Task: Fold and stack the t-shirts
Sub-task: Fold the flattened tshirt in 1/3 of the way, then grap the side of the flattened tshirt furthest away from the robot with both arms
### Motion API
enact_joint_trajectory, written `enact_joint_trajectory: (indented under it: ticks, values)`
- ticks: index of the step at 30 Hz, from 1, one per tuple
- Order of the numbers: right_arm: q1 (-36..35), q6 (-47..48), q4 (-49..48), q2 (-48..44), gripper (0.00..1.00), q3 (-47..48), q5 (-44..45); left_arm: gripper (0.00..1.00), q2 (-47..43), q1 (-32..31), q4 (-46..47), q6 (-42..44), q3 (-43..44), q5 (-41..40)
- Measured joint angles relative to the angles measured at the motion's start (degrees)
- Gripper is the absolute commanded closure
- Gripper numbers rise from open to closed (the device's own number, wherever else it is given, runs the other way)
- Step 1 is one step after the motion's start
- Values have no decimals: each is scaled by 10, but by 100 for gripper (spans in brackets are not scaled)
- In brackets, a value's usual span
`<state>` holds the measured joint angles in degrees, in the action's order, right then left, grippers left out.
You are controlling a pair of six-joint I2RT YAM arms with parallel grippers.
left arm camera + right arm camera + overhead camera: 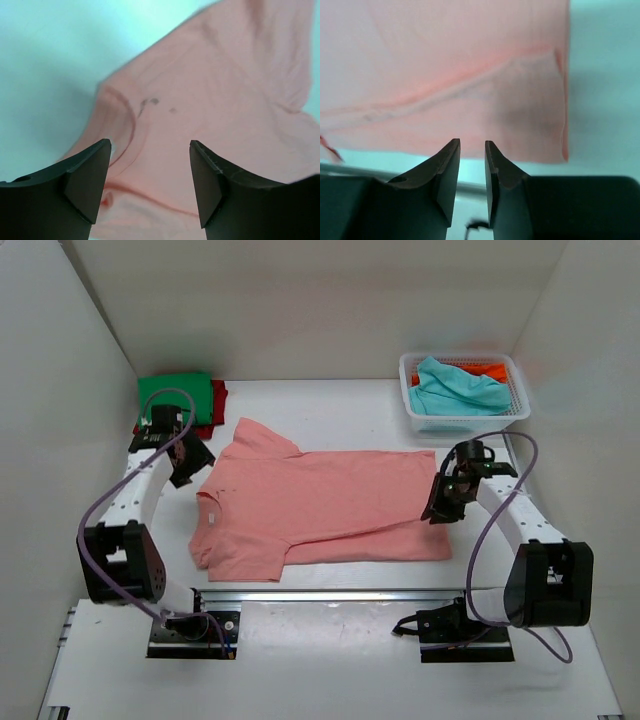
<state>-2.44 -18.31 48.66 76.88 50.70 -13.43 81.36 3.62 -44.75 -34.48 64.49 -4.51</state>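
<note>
A salmon-pink t-shirt point(320, 502) lies spread on the white table, collar to the left and hem to the right, with its near edge folded over. My left gripper point(192, 466) hangs at the far-left sleeve and collar. In the left wrist view it point(150, 146) is wide open above the collar of the shirt point(215, 90), with nothing between its fingers. My right gripper point(438, 506) is at the hem's right edge. Its jaws point(472, 143) stand narrowly apart, holding nothing, just short of the shirt's folded near corner point(445, 60).
A folded green t-shirt point(178, 394) lies on a red one point(216, 410) at the back left. At the back right, a white lattice basket point(510, 412) holds a teal shirt point(455, 390) and an orange one point(482, 369). White walls enclose the table.
</note>
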Motion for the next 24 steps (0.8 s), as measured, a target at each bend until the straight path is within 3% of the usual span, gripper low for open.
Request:
enact_joint_trajectory:
  ticks: [6,12,16,24]
  values:
    - [48,-45,-109,-24,75,10,6,24,132,-20,87,21,110,9]
    - [56,-78,-216,-20,75,9,11,22,296,-28,193,61,200,32]
    - [55,-90,-287,-5,76,-14,22,21,380,-31,216,75,271,51]
    - [49,-114,-346,72,76,-29,38,21,481,-49,265,86,405,85]
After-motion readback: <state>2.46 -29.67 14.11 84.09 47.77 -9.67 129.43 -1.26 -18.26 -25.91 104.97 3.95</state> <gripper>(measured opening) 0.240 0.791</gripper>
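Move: The left hand heads for the t-shirt's far sleeve tip, about 26 cm ahead, 6 cm right and 12 cm below. The folded pile stands some 31 cm ahead and 14 cm left of that hand, and the collar about 3 cm back and directly in line. The right hand's goal, the far hem corner, is roughly 22 cm ahead, 5 cm right and 7 cm down; the near hem corner is 9 cm back, 5 cm right. Both hands sweep forward, left about 27 cm to the far sleeve, right 13 towards the far hem corner. ##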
